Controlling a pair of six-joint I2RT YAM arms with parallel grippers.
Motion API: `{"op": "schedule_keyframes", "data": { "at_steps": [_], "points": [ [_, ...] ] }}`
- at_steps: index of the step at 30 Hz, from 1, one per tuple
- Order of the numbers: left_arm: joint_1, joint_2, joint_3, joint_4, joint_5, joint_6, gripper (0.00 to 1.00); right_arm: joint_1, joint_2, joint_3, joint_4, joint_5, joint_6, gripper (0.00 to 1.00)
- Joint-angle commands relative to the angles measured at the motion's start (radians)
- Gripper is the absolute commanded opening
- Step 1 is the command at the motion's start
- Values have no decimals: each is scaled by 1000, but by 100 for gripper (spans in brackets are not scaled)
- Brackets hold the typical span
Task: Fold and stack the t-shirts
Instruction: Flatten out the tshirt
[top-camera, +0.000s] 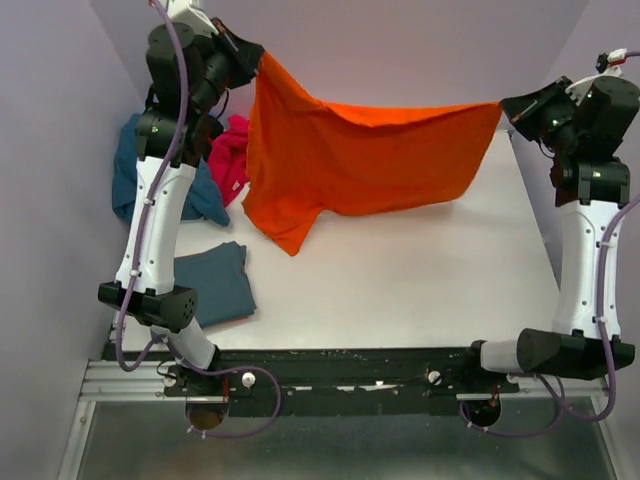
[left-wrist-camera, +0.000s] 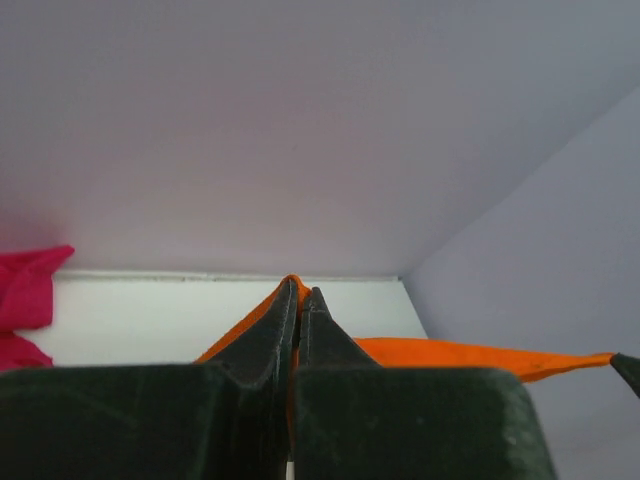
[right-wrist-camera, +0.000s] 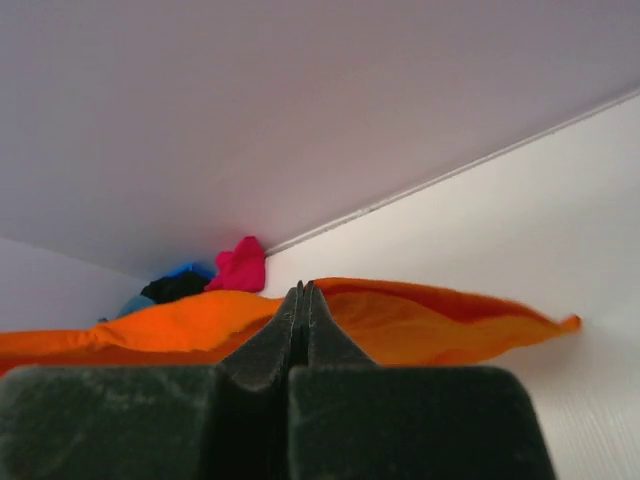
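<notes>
The bright orange t-shirt (top-camera: 350, 160) hangs stretched in the air above the table between both grippers. My left gripper (top-camera: 258, 56) is shut on its upper left corner; orange cloth (left-wrist-camera: 470, 355) shows at its jaws. My right gripper (top-camera: 503, 106) is shut on the upper right corner, with orange cloth (right-wrist-camera: 430, 320) past its tips. A folded slate blue-grey t-shirt (top-camera: 212, 283) lies at the near left. A teal t-shirt (top-camera: 195, 190) and a magenta-pink t-shirt (top-camera: 230, 155) lie crumpled at the far left; the pink one also shows in the right wrist view (right-wrist-camera: 240, 265).
The white table (top-camera: 420, 280) is walled by lilac panels on the left, back and right. The black rail (top-camera: 350, 365) with both arm bases runs along the near edge. The left arm's forearm (top-camera: 160, 220) stands over the teal shirt.
</notes>
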Motion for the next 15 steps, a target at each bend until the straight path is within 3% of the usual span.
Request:
{"op": "schedule_keyframes", "data": {
  "at_steps": [1,9,15],
  "points": [
    [40,-50,151,-93,29,35,0,-8,-91,43,-101,-64,-40,1],
    [49,-425,-146,26,-32,58,0,-7,-455,-144,-33,-54,-118,1],
    [51,-441,17,-27,-47,94,0,-8,-507,19,-108,26,-143,1]
  ]
}}
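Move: Strung high over the table between both closed grippers, the orange t-shirt has its middle some 20 cm to the left hand's right, about 2 cm back and 15 cm below. From the right hand it lies about 22 cm left, 2 cm ahead and 8 cm lower. The folded teal shirt is roughly 22 cm back, 20 cm left and 50 cm below the left hand; the pink shirt some 17 cm ahead, 12 cm left and 47 cm below that hand. Sweeping back towards the bases together, both hands pull the t-shirt nearly 20 cm through the air while climbing another 10 cm or so; the left hand also drifts some 6 cm to its left. Both wrists tip their fingers upward about 20 degrees, and both shut grippers keep pinching their ends of the orange cloth. ##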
